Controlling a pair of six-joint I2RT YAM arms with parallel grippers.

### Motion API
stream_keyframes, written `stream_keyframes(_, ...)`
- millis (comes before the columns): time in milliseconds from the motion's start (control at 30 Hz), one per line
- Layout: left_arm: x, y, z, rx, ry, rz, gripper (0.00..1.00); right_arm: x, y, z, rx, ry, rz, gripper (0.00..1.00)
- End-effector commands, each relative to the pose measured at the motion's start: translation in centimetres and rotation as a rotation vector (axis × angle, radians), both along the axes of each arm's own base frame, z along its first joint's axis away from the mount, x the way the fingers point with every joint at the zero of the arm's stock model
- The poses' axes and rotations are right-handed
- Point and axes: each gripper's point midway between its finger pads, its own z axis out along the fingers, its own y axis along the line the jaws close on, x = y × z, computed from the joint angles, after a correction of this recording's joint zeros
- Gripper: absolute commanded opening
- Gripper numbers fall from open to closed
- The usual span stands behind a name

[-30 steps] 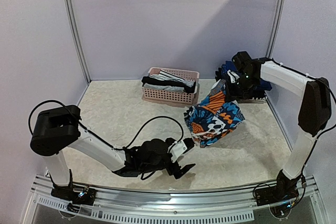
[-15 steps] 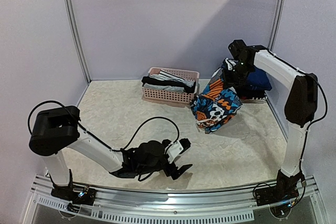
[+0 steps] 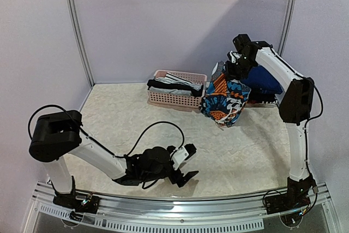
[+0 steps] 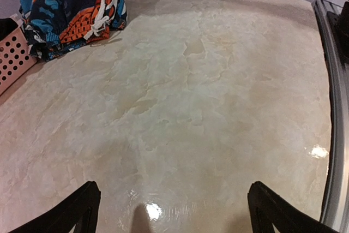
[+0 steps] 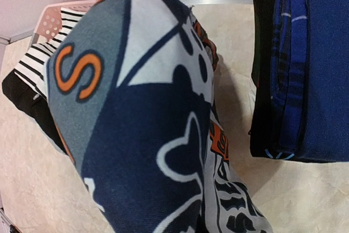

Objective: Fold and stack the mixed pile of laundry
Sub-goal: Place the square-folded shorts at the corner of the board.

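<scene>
My right gripper (image 3: 230, 72) is raised at the back right, shut on the orange-blue-black-white patterned garment (image 3: 226, 102), which hangs bunched below it. In the right wrist view this garment (image 5: 142, 135) fills the middle and hides the fingers. Just to its right lies a folded stack of dark blue and black garments (image 3: 266, 84), also in the right wrist view (image 5: 305, 69). The remaining laundry pile, black-and-white striped pieces (image 3: 177, 82), lies in the basket. My left gripper (image 3: 190, 163) stays low over the table's front, open with nothing between its fingers (image 4: 73, 211).
The pale pink slatted basket (image 3: 175, 100) stands at the back middle, left of the hanging garment. The booth's walls close in the back and both sides. A metal rail (image 3: 180, 211) runs along the near edge.
My right arm has carried the patterned garment up and back, from mid-table toward the folded stack. The left gripper has shifted only slightly and stays open.
</scene>
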Motion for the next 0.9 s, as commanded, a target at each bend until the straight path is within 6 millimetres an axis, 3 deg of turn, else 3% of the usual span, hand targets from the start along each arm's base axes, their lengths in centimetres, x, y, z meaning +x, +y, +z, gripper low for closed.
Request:
stream_keyframes(0,0.4,-0.7,-0.3,-0.005,0.019,0.01,0.96,2.0,0.6,0.7,0.09,-0.041,0.008,0.0)
stream_keyframes(133,0.3,-1.3,-0.6,0.003,0.03,-0.004,0.96,3.0,1.5,1.3,0.144,-0.07,0.019,0.0)
stream_keyframes(267,0.4,-1.4,-0.8,0.017,0.03,-0.005,0.96,3.5,1.1,1.6,0.146,-0.083,-0.037,0.0)
stream_keyframes(567,0.4,-2.2,-1.0,0.012,0.04,-0.017,0.95,4.3,1.9,5.6,0.255,-0.171,-0.067,0.0)
stream_keyframes(867,0.3,-2.3,-1.2,0.019,0.051,-0.019,0.95,4.6,0.2,10.8,0.268,-0.286,-0.099,0.0)
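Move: The held patterned shorts hang bunched from the right fingers, their middle about 10 cm lower and 5 cm back, 2 cm left. The folded stack at the board's far right corner lies from this hand some 9 cm ahead, 15 cm right and 14 cm down; the basket is roughly 6 cm ahead, 22 cm left and 14 cm down. From the left hand, the stack is about 44 cm ahead, 31 cm right, nearly level. The patterned shorts, still pinched in the right gripper, are carried about 4 cm farther forward over the strip between basket and stack, staying left of the stack; the hand also climbs some 3 cm, mostly later on, while tilting about 15 degrees so its fingertips swing left and forward. The grip stays shut. ##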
